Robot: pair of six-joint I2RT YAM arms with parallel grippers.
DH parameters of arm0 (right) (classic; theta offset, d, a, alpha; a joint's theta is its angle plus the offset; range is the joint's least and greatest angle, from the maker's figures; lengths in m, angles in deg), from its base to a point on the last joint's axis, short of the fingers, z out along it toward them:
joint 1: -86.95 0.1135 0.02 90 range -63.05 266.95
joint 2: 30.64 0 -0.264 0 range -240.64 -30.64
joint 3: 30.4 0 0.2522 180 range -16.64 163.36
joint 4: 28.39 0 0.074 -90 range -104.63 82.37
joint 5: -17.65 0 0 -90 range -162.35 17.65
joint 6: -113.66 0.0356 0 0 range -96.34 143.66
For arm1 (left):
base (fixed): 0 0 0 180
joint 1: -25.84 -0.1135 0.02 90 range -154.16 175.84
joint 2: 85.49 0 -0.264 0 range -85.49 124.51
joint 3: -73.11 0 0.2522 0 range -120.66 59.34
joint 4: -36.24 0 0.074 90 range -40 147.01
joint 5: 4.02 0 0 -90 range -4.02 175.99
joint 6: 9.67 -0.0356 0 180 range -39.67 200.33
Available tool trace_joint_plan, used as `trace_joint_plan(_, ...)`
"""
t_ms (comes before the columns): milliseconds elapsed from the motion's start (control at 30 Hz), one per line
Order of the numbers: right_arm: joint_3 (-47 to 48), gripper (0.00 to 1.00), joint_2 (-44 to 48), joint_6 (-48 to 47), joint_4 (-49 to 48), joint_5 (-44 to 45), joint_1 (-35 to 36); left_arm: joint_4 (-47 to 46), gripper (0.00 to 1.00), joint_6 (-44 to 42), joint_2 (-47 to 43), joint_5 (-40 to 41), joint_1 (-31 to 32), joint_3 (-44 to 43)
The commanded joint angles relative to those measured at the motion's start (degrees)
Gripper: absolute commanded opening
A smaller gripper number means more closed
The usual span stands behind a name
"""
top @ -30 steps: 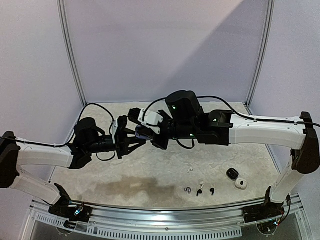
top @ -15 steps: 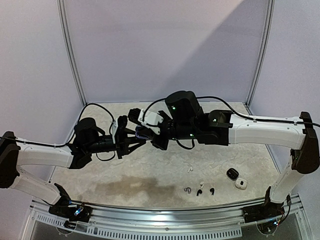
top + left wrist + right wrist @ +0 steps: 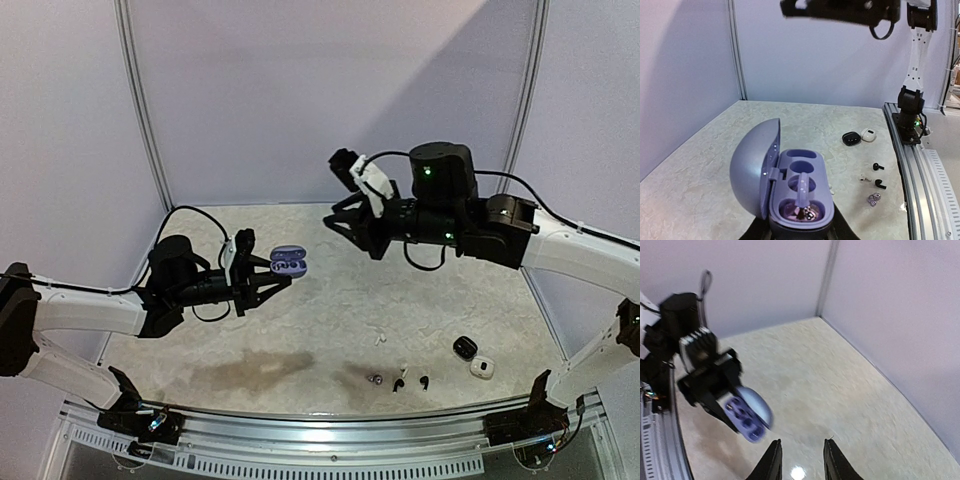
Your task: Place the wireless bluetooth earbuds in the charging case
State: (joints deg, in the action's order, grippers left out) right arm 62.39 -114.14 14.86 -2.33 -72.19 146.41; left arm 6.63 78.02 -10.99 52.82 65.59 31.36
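Observation:
My left gripper [image 3: 270, 276] is shut on the base of the purple charging case [image 3: 288, 262], held above the table with its lid swung open. In the left wrist view a purple earbud [image 3: 803, 209] lies in the nearest well of the charging case [image 3: 800, 175], stem pointing up the middle; the far wells are empty. My left gripper [image 3: 799, 235] clamps it from below. My right gripper [image 3: 350, 232] hangs high to the right of the case, open and empty. The right wrist view shows the gripper [image 3: 801, 465] and, blurred at lower left, the case [image 3: 747, 417].
Loose earbuds lie near the front edge: a purple one [image 3: 376, 379], a white one [image 3: 404, 368], two black ones [image 3: 400, 384] [image 3: 424, 381], and another white one [image 3: 381, 338] farther back. A black case [image 3: 464, 347] and a white case [image 3: 482, 367] sit at right.
My right gripper has let go at the purple case, opened, and pulled away up and to the right. The left gripper and the case have not moved.

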Motion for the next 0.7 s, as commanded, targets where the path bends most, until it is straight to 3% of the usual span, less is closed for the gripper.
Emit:
trace_joint_plan(0, -5.3, 0.31, 0.4, 12.3, 16.8, 9.2, -2.7, -0.1, 0.0, 0.4, -0.9, 0.6, 0.4, -0.1)
trace_joint_plan(100, -8.5, 0.33, -1.6, 17.6, 22.0, 5.5, -2.7, 0.0, 0.0, 0.3, -0.9, 0.8, 0.4, 0.1)
trace_joint_plan(300, -17.8, 0.33, -4.4, 32.5, 20.5, -2.5, -2.0, 0.0, 0.0, 0.2, -1.1, 0.8, 0.4, 0.4)
trace_joint_plan(533, -18.0, 0.35, -12.3, 39.3, 22.3, -10.3, 0.5, 0.1, 0.0, 0.1, -1.1, 0.6, 0.4, 0.4)
trace_joint_plan(667, -18.6, 0.32, -14.2, 41.4, 23.3, -10.5, 0.4, 0.3, 0.0, 0.1, -1.3, 0.5, 0.4, 0.5)
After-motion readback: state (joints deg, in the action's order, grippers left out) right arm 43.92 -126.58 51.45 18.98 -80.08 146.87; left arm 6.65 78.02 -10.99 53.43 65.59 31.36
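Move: From my right hand, the purple earbud left on the table lies about 33 cm below, 9 cm back and 7 cm to the right. A white earbud sits some 6 cm to the right of it and 2 cm farther out, a black one 5 cm to the right of it and 1 cm nearer; a clear-stemmed earbud lies about 10 cm beyond it. From my left hand, the purple earbud is some 18 cm right, 8 cm back and 21 cm below. I plunge my right hand some 29 cm towards the remaining purple earbud, also going about 8 cm right; after a slight reach forward I draw it back towards my base. On the way I swing the fingers from pointing left to nearly straight down, about 65 degrees, keeping them part open, and come close above the earbud, not yet gripping. ##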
